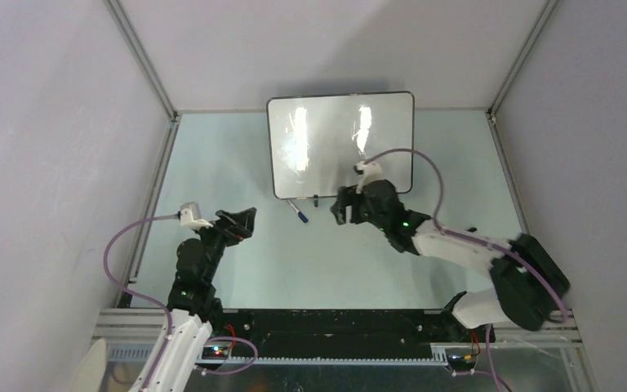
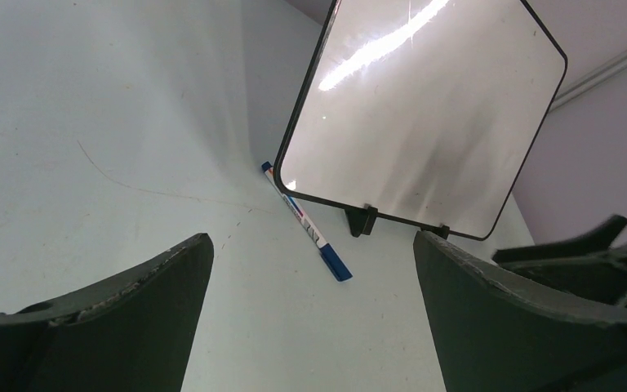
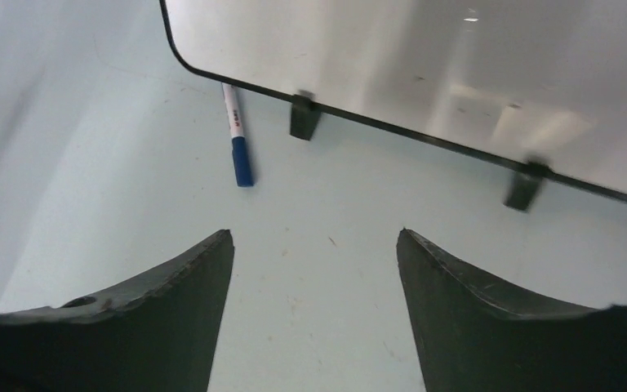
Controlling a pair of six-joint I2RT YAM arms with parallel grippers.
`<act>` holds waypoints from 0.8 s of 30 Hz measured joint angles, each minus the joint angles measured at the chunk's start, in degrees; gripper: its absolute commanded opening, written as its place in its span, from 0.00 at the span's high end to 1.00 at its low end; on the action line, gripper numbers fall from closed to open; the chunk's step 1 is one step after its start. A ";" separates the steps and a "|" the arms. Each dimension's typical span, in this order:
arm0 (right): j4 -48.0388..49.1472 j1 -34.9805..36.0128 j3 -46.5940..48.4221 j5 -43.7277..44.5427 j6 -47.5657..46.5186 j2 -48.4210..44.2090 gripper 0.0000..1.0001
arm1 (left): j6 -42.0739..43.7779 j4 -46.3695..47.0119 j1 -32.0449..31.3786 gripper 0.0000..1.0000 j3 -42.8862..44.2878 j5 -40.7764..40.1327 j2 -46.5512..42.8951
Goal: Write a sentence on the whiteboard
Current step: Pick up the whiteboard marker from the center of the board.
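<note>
The whiteboard (image 1: pixel 339 143) stands upright on two black feet at the back of the table, also seen in the left wrist view (image 2: pixel 424 106) and the right wrist view (image 3: pixel 424 57). Its face shows only glare; no sentence is written yet. A blue-capped white marker (image 1: pixel 298 211) lies on the table by the board's left foot (image 2: pixel 310 224) (image 3: pixel 237 143). My left gripper (image 1: pixel 245 219) (image 2: pixel 312 237) hangs open to the marker's left, holding nothing. My right gripper (image 1: pixel 341 206) (image 3: pixel 314 232) is open and empty just in front of the board, to the marker's right.
Grey walls with aluminium posts (image 1: pixel 143 65) enclose the pale table (image 1: pixel 294 261) on three sides. The board's black feet (image 3: pixel 303 117) stick out toward me. Purple cables (image 1: pixel 424 163) loop above both arms. The right gripper's fingers (image 2: pixel 588 249) show at the left wrist view's right edge.
</note>
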 measured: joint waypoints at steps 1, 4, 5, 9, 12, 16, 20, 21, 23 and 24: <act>0.04 1.49 2.05 0.94 -0.44 2.73 0.27 | 0.00 0.07 0.00 0.00 0.00 0.13 0.13; -0.76 5.99 9.14 3.65 -2.08 11.80 0.31 | 0.00 0.26 0.00 0.01 0.00 0.66 0.24; -1.40 7.15 11.39 4.15 -2.62 14.34 0.31 | 0.00 0.35 0.00 0.01 0.00 0.87 0.22; -4.09 10.19 19.08 5.49 -4.28 22.45 0.35 | 0.00 0.44 0.00 0.01 0.00 1.03 0.17; -6.71 11.43 24.50 5.90 -5.22 27.26 0.38 | 0.00 0.46 0.00 0.01 0.00 1.03 0.11; -9.86 12.17 29.57 6.34 -5.95 31.39 0.42 | -0.02 0.68 0.00 0.01 0.00 1.05 0.13; -12.39 12.63 32.39 6.38 -6.32 34.53 0.44 | -0.04 0.96 0.00 0.01 0.00 1.16 0.13; -12.92 12.70 32.63 6.36 -6.43 35.12 0.46 | -0.04 0.98 0.00 0.01 0.00 1.16 0.13; -14.12 12.85 33.16 6.40 -6.49 36.39 0.47 | -0.04 1.01 0.00 0.01 0.00 1.16 0.13; -14.56 12.94 33.44 6.38 -6.54 36.96 0.48 | -0.04 1.01 0.00 0.01 0.00 1.18 0.13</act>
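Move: The marker lies about 14 cm to the left of my right hand, 7 cm farther out and roughly 12 cm below, its blue cap end toward me and its far end tucked under the whiteboard. The whiteboard's left stand is about 8 cm left and 9 cm ahead of that hand; the right stand is 3 cm to its right and just as far out. From my left hand the marker is some 11 cm ahead and 11 cm right. I sweep my right hand about 13 cm left past the front of the whiteboard's left stand towards the marker's cap end, sinking as I go and finishing almost straight down, 8 cm lower in all. On the way the wrist rolls its left side down some 20 degrees and swings a little counter-clockwise, while the fingers narrow from wide to about half open, still clear of the marker. ##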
